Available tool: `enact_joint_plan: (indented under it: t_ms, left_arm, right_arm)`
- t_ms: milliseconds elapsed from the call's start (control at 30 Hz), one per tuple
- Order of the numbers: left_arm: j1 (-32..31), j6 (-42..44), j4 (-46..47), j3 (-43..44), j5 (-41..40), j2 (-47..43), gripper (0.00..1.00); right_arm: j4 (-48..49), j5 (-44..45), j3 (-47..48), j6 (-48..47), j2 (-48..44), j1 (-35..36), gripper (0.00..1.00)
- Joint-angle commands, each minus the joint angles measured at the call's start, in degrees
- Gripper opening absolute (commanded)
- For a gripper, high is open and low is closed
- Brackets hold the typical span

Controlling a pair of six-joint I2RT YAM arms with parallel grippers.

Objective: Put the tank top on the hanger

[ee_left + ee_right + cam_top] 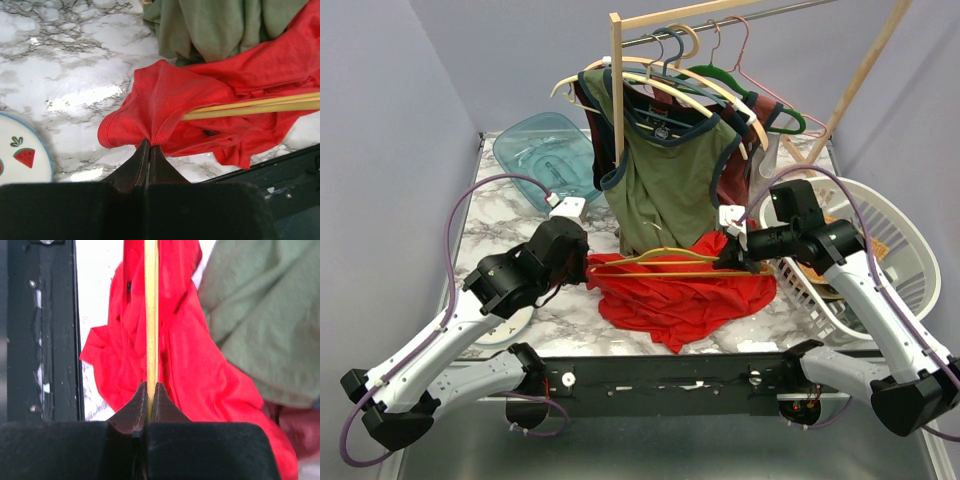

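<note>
The red tank top (680,292) lies bunched on the marble table near its front edge. The thin yellow hanger (660,262) lies across its top, one end tucked inside the fabric. My left gripper (586,270) is shut on a fold of the tank top (165,110) at its left end, where the hanger (260,106) comes out of the cloth. My right gripper (725,260) is shut on the hanger's right end (151,315), with the tank top (200,365) draped below and around it.
An olive-green top (665,185) hangs on a wooden rack with several other hangers just behind the tank top. A white laundry basket (895,250) stands at right. A blue lid (542,152) lies at back left, a plate (20,157) at front left.
</note>
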Motion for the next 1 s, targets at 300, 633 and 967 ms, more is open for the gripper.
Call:
enact_joint_plan:
  t_ms: [300,633,967]
  left_arm:
    - [0.6,-1.6,4.7,3.6,4.3,0.2,0.0]
    - [0.8,14.4,3.9,7.3,18.1,-3.2,0.66]
    - [0.9,47.5,7.4,-0.1,31.8,-11.6,0.85]
  right_arm:
    - [17.0,-5.2,3.6,14.4,6.9,7.9,0.01]
    - [20.2,-6.5,-1.3,14.4,6.2,8.0,0.0]
    - [13.6,-13.8,-4.1,2.2,4.7,7.9,0.0]
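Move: The left hand grips a shoulder edge of the red tank top; the hanger's left end, just inside that armhole, is about 3 cm to its right and 2 cm ahead. A plate lies some 20 cm left of it, 2 cm back, on the table. For the right hand, holding the hanger's other half, that shoulder is about 25 cm left and 1 cm back. The green tank top hangs some 15 cm ahead and 10 cm left, the basket 28 cm right, level fore and aft. Keeping its pinch on the hanger, the right hand pushes it leftwards about 6 cm into the red tank top's shoulder. The left hand, still gripping the cloth, draws it right and up over the hanger's end, then opens wide, lets go, and backs off upward, turning some 35 degrees clockwise as its fingers tip up. ##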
